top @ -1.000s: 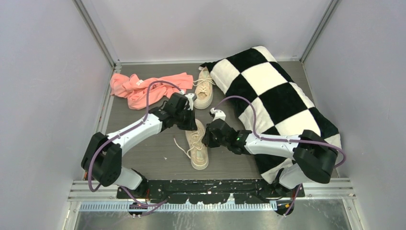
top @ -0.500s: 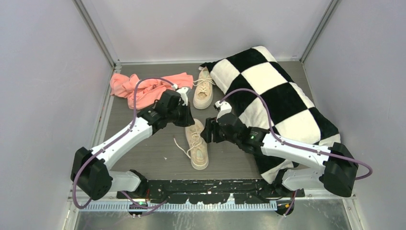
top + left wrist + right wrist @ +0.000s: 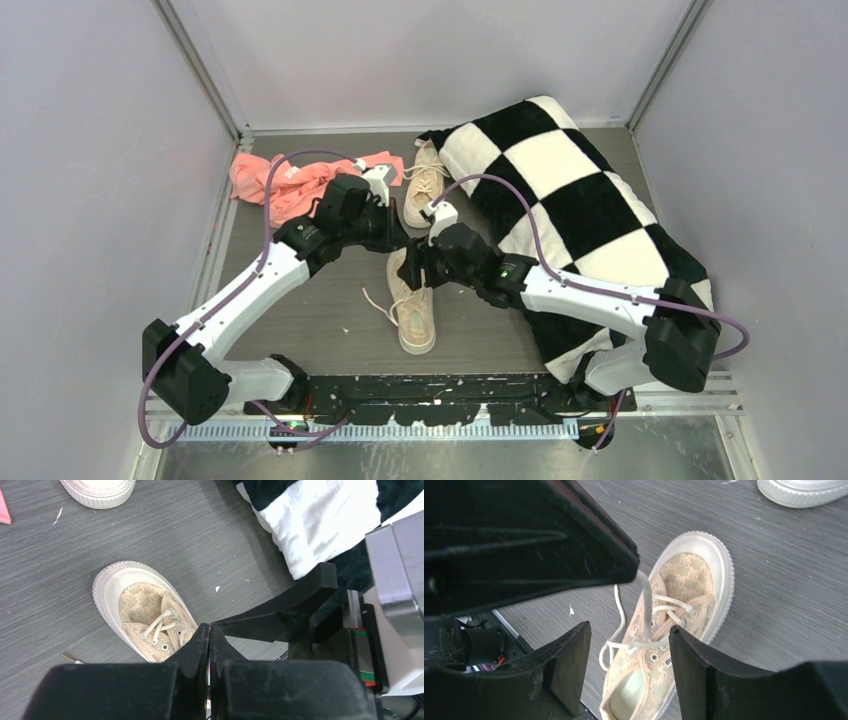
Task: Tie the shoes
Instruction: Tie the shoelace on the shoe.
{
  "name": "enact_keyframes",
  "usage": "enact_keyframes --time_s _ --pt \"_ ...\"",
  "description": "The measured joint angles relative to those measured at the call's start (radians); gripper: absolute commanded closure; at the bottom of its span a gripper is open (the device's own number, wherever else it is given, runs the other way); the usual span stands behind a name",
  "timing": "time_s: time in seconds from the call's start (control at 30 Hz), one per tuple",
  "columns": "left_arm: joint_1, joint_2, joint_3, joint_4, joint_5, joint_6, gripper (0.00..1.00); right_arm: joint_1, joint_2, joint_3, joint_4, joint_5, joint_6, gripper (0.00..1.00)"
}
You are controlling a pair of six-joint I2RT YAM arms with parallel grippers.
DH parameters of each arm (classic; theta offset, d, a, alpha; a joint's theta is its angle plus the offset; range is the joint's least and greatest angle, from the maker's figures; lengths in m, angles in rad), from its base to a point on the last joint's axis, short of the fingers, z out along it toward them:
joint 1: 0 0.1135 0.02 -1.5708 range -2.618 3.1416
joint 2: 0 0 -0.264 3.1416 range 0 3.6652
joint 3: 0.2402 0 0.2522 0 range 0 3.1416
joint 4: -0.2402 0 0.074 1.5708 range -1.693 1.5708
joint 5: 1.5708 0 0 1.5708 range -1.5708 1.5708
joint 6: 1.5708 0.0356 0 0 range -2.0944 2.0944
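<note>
The near shoe (image 3: 414, 308), a beige patterned sneaker with a pale sole, lies toe-away on the dark table (image 3: 300, 300). The far shoe (image 3: 424, 186) rests beside the pillow. My left gripper (image 3: 397, 240) hovers over the near shoe's toe, shut on a cream lace (image 3: 646, 600) that runs taut from its tip down to the eyelets. In the left wrist view the left gripper (image 3: 209, 630) has its jaws pressed together above the near shoe (image 3: 136, 600). My right gripper (image 3: 628, 630) is open, straddling the near shoe (image 3: 674, 630) from above with nothing gripped. A loose lace loop (image 3: 611, 645) hangs off the shoe's side.
A black-and-white checkered pillow (image 3: 590, 210) fills the right side of the table. A pink cloth (image 3: 285, 185) lies at the back left. Grey walls enclose the table. The two grippers are close together over the near shoe.
The right gripper has opened and let go of the lace, then moved over the near shoe. The left arm has swung away from me and upward with its lace.
</note>
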Motion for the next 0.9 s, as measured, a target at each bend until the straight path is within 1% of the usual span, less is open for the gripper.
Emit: enact_keyframes --time_s 0.07,0.1,0.13,0.17,0.23,0.27,0.3,0.43,0.57,0.67,0.8,0.87,0.9 --pt "0.0 0.0 0.0 -0.003 0.006 -0.003 1.0 0.0 0.019 0.008 0.023 -0.006 -0.003 0.4" --pt "0.0 0.0 0.0 -0.003 0.011 -0.004 1.0 0.0 0.027 0.012 0.036 -0.006 -0.003 0.43" --pt "0.0 0.0 0.001 -0.003 0.014 -0.005 1.0 0.0 0.033 0.014 0.049 -0.006 -0.002 0.49" --pt "0.0 0.0 0.002 -0.004 0.018 -0.005 1.0 0.0 0.039 0.017 0.061 -0.006 -0.002 0.57" --pt "0.0 0.0 0.004 -0.006 0.023 -0.005 1.0 0.0 0.043 0.02 0.087 -0.005 0.002 0.8" --pt "0.0 0.0 0.006 -0.009 0.024 -0.005 1.0 0.0 0.044 0.021 0.097 -0.004 0.0 0.96" --pt "0.0 0.0 0.007 -0.012 0.024 -0.005 1.0 0.0 0.045 0.022 0.108 -0.003 0.01 0.99" --pt "0.0 0.0 0.01 -0.024 0.023 -0.005 0.99 0.0 0.046 0.023 0.128 0.002 0.019 0.99" --pt "0.0 0.0 0.024 -0.051 0.01 -0.007 0.85 0.0 0.033 0.008 0.137 0.021 0.031 0.99" --pt "0.0 0.0 0.041 -0.083 -0.022 -0.016 0.78 0.0 -0.01 -0.038 0.132 0.058 0.037 0.99" --pt "0.0 -0.002 0.052 -0.121 -0.073 -0.037 0.56 0.0 -0.078 -0.097 0.113 0.107 0.052 0.99" --pt "0.0 -0.003 0.052 -0.143 -0.107 -0.057 0.49 0.0 -0.115 -0.124 0.095 0.13 0.058 0.99" --pt "0.0 -0.004 0.052 -0.153 -0.122 -0.067 0.42 0.0 -0.132 -0.136 0.087 0.14 0.062 0.99"
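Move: The lace already hangs from the left hand's shut fingertips. The stretch to be pinched is about 3 cm back of and 3 cm below the left hand, straight in line sideways. From the open right hand it is some 2 cm left, 1 cm ahead and 2 cm up. The shoe's middle lies about 3 cm back, 1 cm left and 12 cm below the right hand. The tied shoe lies about 23 cm ahead of the right hand and 1 cm to its right; the other lace end is some 11 cm left, level with it, on the table. The right fingers shut on the raised lace just below the left fingertips, after the hand eases about 2 cm left, rises as much and goes slightly forward; holding the lace, it then draws some 5 cm to the right. The left hand stays until the right has its grip, then opens about halfway, letting go of the lace while backing off some 2 cm to the left. ##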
